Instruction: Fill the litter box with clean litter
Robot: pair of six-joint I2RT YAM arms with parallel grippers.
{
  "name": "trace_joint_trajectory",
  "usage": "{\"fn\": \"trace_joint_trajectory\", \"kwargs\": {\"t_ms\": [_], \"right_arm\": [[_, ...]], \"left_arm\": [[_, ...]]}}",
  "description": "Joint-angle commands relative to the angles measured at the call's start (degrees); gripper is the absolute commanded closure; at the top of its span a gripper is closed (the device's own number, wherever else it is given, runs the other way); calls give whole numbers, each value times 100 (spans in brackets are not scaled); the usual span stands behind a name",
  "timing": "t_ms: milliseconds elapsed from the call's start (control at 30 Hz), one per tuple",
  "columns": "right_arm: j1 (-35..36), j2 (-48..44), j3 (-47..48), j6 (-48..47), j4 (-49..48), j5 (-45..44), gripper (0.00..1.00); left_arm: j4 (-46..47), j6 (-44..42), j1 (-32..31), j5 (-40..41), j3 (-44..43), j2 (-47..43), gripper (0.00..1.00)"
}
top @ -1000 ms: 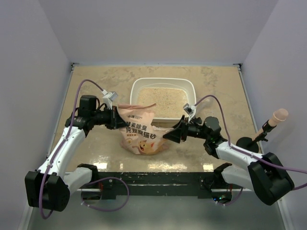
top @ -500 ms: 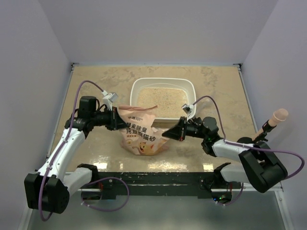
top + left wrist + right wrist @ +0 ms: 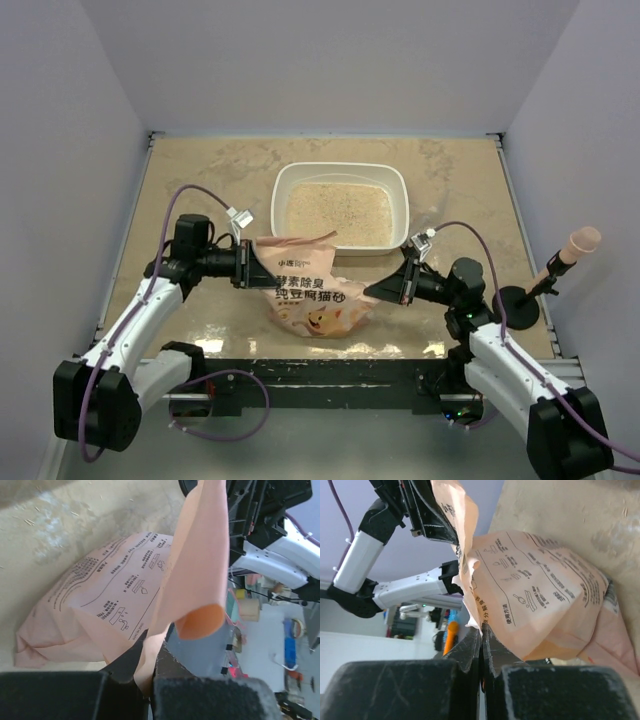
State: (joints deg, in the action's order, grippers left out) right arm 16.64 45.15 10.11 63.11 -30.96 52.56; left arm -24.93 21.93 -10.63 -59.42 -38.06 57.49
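The white litter box [image 3: 279, 196] sits mid-table, and pale beige clean litter [image 3: 340, 213] covers its floor. Just in front of it the orange-pink printed bag [image 3: 318, 296] slumps on the tabletop. My left gripper [image 3: 252, 268] is at the bag's upper left corner, and in the left wrist view it [image 3: 148, 656] is shut on the bag's [image 3: 115, 590] top flap. My right gripper [image 3: 374, 292] touches the bag's right side. In the right wrist view it [image 3: 481, 630] is shut, with the bag's [image 3: 540, 585] thin edge pinched at the tips.
A black tool with a peach handle [image 3: 562, 262] stands at the table's right edge, close to my right arm. Grey walls enclose the table on the left, back and right. Bare mottled tabletop [image 3: 200, 180] lies left of the box.
My right gripper has shut at the bag's right edge. Both arms have drawn back toward the near edge, and the bag has shifted nearer and a little right, away from the box.
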Motion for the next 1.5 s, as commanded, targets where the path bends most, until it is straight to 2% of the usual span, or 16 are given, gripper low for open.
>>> {"fn": "trace_joint_trajectory", "kwargs": {"t_ms": [0, 67, 233, 700, 733, 767, 800, 833, 867, 900, 967, 1067, 1200, 1267, 1400, 1467], "right_arm": [[-328, -164, -358, 937, 514, 483, 100], [-328, -286, -597, 1553, 23, 554, 100], [-363, -682, -861, 2134, -156, 738, 100], [-592, -542, -1029, 1310, 766, 1328, 100], [-601, -524, -968, 856, 880, 1284, 100], [-601, -455, -636, 295, 1760, 996, 100], [-601, -376, 72, -424, 2543, 750, 83], [-601, -244, 453, -1789, 3282, 426, 72], [-601, 9, 831, -2359, 4316, 170, 66], [-601, 151, 1557, -2800, 4709, -433, 62], [-601, 266, 2168, -3567, 5229, -877, 60], [-592, 223, 3074, -3920, 5110, -1607, 53], [-400, 187, 3760, -4350, 4784, -1179, 50], [-14, 266, 3893, -4448, 4740, -1116, 50], [1495, 635, 4051, -4606, 4845, -1432, 50], [1902, 829, 4069, -4711, 4959, -1754, 46]], "left_arm": [[216, 696, 202, -456, 290, -265, 100], [76, 733, 272, -483, 457, -309, 100], [120, 1058, 334, -676, 914, -449, 100], [-91, 1173, 272, -747, 1381, -300, 100], [-91, 1164, 272, -747, 1372, -283, 100], [-100, 1155, 272, -747, 1363, -265, 100], [-91, 1155, 272, -747, 1346, -265, 100], [-100, 1155, 264, -747, 1337, -239, 100], [-100, 1147, 255, -747, 1337, -230, 100], [-83, 1147, 255, -729, 1345, -230, 100], [-65, 1155, 220, -729, 1346, -204, 100], [-47, 1147, 185, -720, 1310, -125, 100], [-170, 1041, 149, -641, 1231, -19, 100], [-196, 1015, 149, -615, 1222, 25, 100], [-442, 892, 149, -492, 1126, 113, 100], [-530, 822, 149, -430, 1056, 165, 100]]}}
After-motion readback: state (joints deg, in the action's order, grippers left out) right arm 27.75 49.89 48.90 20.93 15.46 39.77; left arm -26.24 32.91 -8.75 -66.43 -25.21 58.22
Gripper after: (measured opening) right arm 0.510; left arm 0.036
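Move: Both hands already grip the litter bag. Its middle is about 9 cm right of the left hand, 3 cm back and 9 cm lower; from the right hand it is roughly 12 cm left, 1 cm back and 9 cm lower. The litter box lies some 24 cm ahead and 15 cm right of the left hand, about 27 cm ahead and 6 cm left of the right, its middle 14 cm below them. Still pinching the bag, both hands draw it back about 5 cm towards the base, rolling some 20 degrees; the left keeps its hold and sinks 5 cm. The right then opens halfway, lets go, swings forward and up about 12 cm, rolling back 50 degrees with fingertips dipping, and finally turns left and back towards the bag. ##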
